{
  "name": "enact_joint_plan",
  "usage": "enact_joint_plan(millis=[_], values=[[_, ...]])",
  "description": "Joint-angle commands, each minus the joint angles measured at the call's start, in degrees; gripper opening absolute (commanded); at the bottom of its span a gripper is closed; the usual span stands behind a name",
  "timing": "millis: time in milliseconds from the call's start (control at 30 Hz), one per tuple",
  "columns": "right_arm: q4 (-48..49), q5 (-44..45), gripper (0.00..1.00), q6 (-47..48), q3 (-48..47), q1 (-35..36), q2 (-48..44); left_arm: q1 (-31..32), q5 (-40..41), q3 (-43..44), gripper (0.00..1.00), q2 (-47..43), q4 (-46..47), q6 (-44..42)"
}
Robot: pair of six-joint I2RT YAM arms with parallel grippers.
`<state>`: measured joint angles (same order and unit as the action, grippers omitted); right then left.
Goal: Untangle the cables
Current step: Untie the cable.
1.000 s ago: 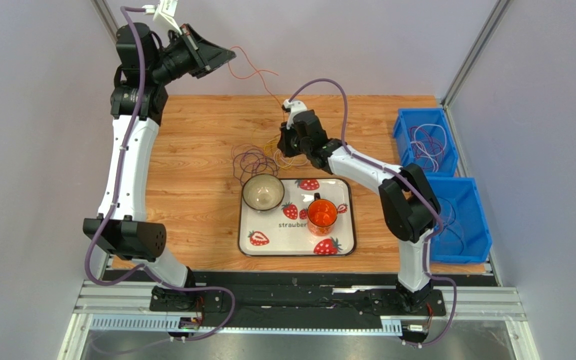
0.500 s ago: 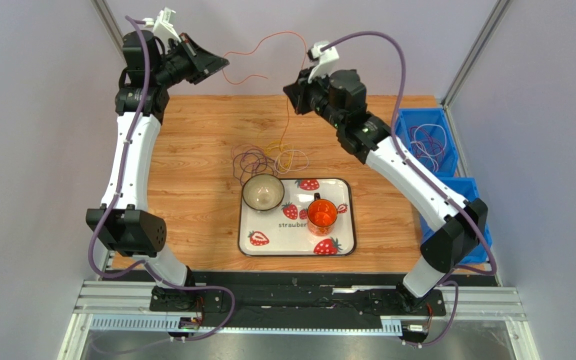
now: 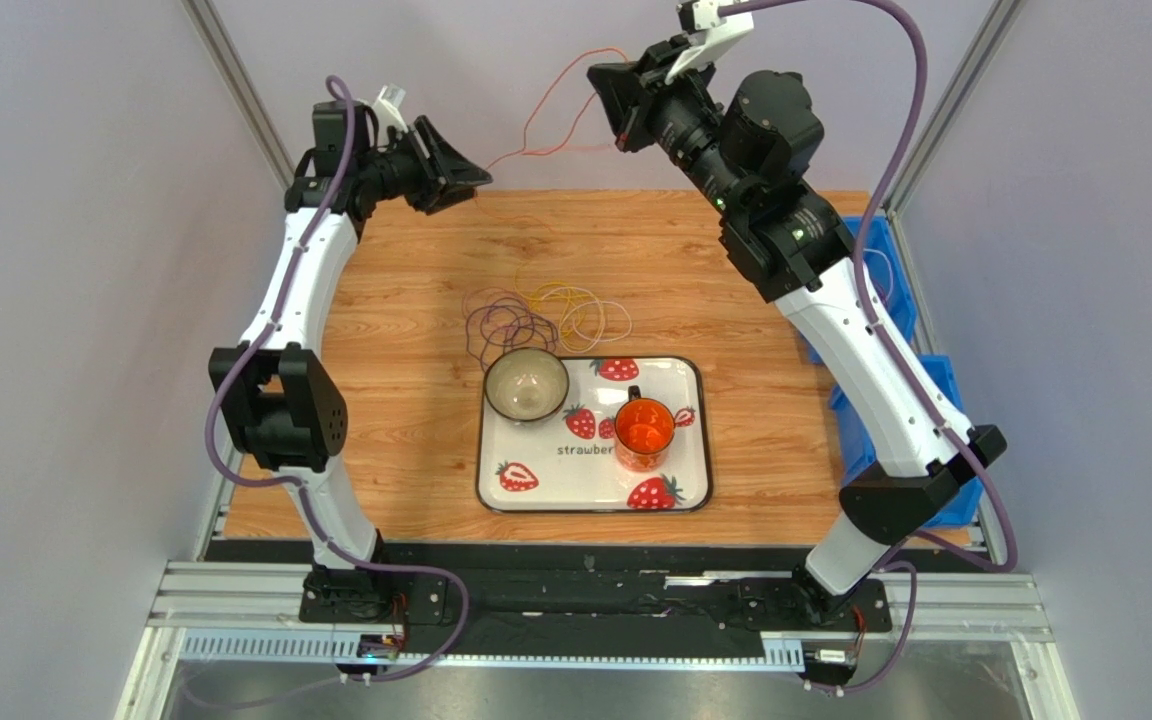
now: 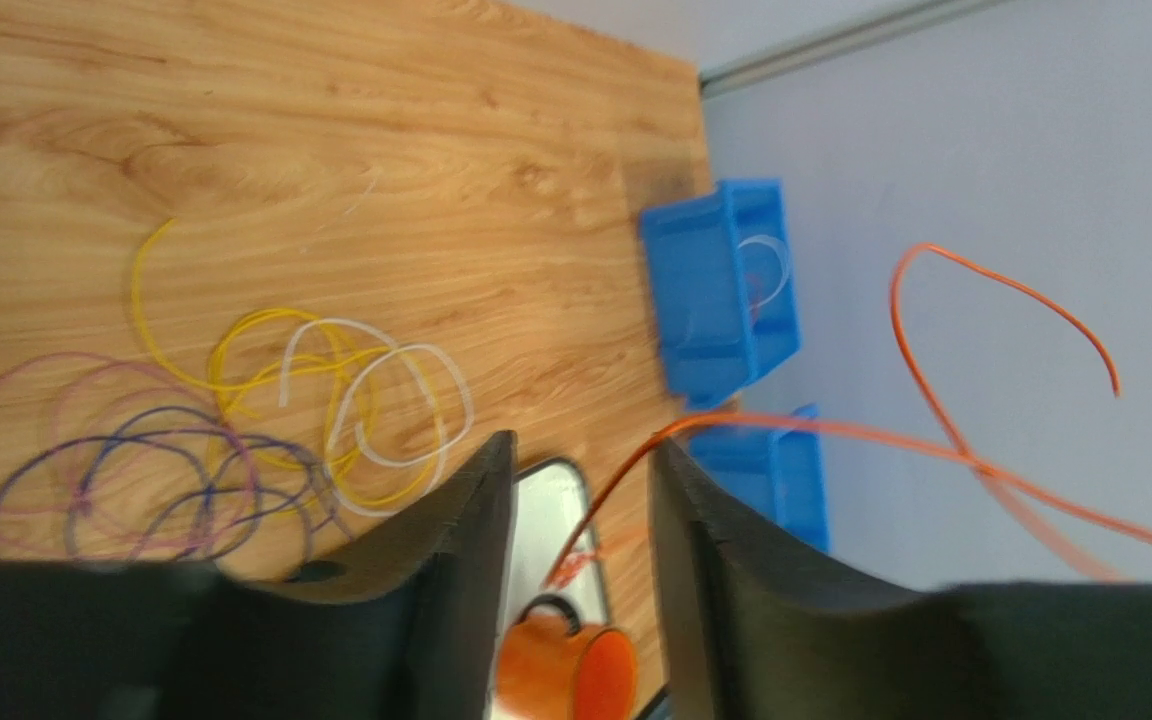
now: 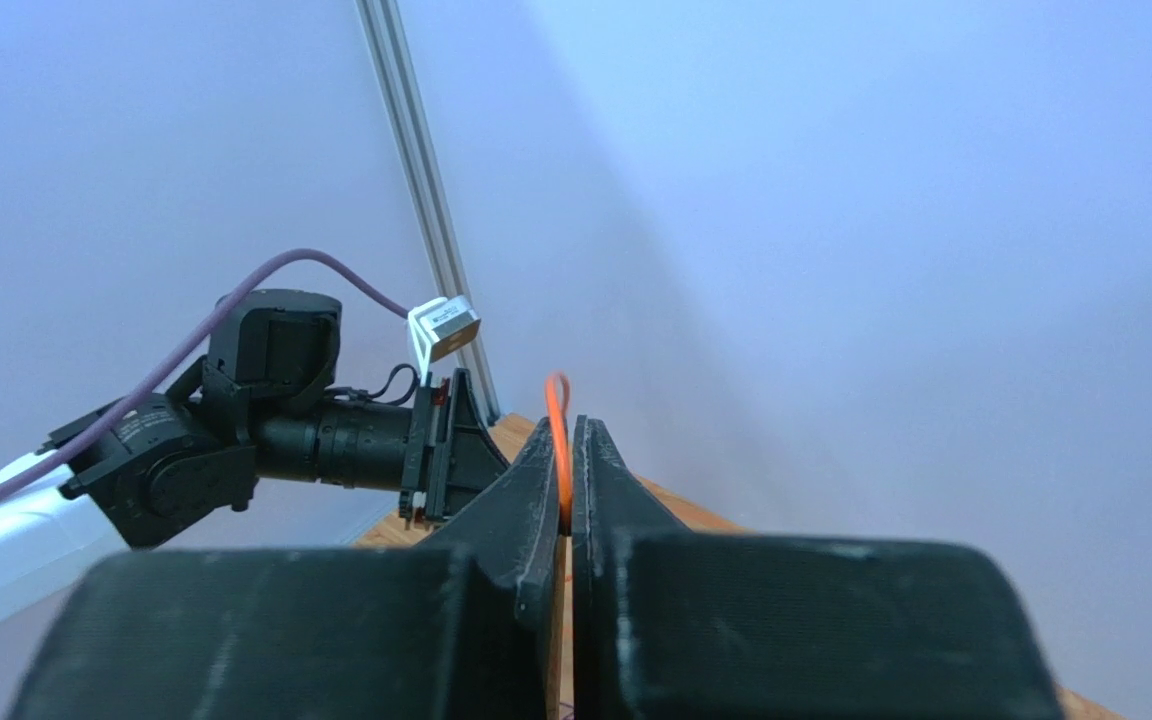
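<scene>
One orange cable hangs in the air at the back of the table between my two grippers. My right gripper is raised high and is shut on it; the right wrist view shows the cable pinched between the closed fingers. My left gripper is open. In its wrist view the orange cable runs loose through the gap between the fingers, not pinched. The other cables lie on the wood as purple loops and yellow loops.
A strawberry-print tray holds a bowl and an orange mug just in front of the loops. Two blue bins stand at the right edge, with cable loops in them. Frame posts rise at both back corners.
My right arm has lifted up and back, pulling the orange cable out of the pile. My left gripper has opened and moved right and down, letting go of the cable.
</scene>
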<state>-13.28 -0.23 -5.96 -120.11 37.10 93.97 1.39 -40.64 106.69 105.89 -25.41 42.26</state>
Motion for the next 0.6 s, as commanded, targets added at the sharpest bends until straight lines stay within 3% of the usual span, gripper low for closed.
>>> enact_joint_plan(millis=[0, 33, 67, 233, 467, 567], values=[[-2.2, 3.5, 0.0, 3.0, -4.2, 0.3, 2.1, 0.5, -1.6, -0.9, 0.71, -1.3, -2.9, -3.1], [-2.3, 3.7, 0.0, 3.1, -4.2, 0.3, 2.1, 0.6, -1.2, -1.3, 0.86, -1.9, -3.3, -3.5], [-2.4, 4.0, 0.0, 3.6, -4.2, 0.0, 2.0, 0.6, -1.0, -2.6, 0.89, -2.3, -3.9, -3.9], [-2.8, 7.4, 0.0, 5.8, -2.2, -0.4, 0.6, 0.7, 0.3, -7.5, 0.9, -7.2, -6.7, -6.3], [-1.7, 8.7, 0.0, 7.1, 5.1, -5.1, -5.5, 1.4, 6.3, -25.2, 0.92, -20.1, -7.5, -10.9], [-1.4, 8.8, 0.0, 7.0, 6.3, -7.0, -6.6, 1.4, 8.8, -27.6, 0.92, -22.8, -9.7, -13.7]])
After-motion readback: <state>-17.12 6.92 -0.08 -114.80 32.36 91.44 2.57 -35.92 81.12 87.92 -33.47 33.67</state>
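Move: The orange cable lies between the left hand's half-open fingers, at the hand point. From this hand the blue-purple cables are about 5 cm back, 4 cm right and 32 cm down, the yellow-white ones roughly 4 cm back and 16 cm right. The right hand still grips the orange cable; from it the far blue box is some 11 cm ahead, 43 cm right and 50 cm down, the near box around 14 cm back and 45 cm right. The left fingers spread from under half open to nearly full and let go of the orange cable; that hand then draws back about 10 cm and sinks some 7 cm, tipping slightly further down. Still pinching the cable high up, the shut right hand goes right some 6 cm, easing down and forward and turning clockwise, away from the left hand. ##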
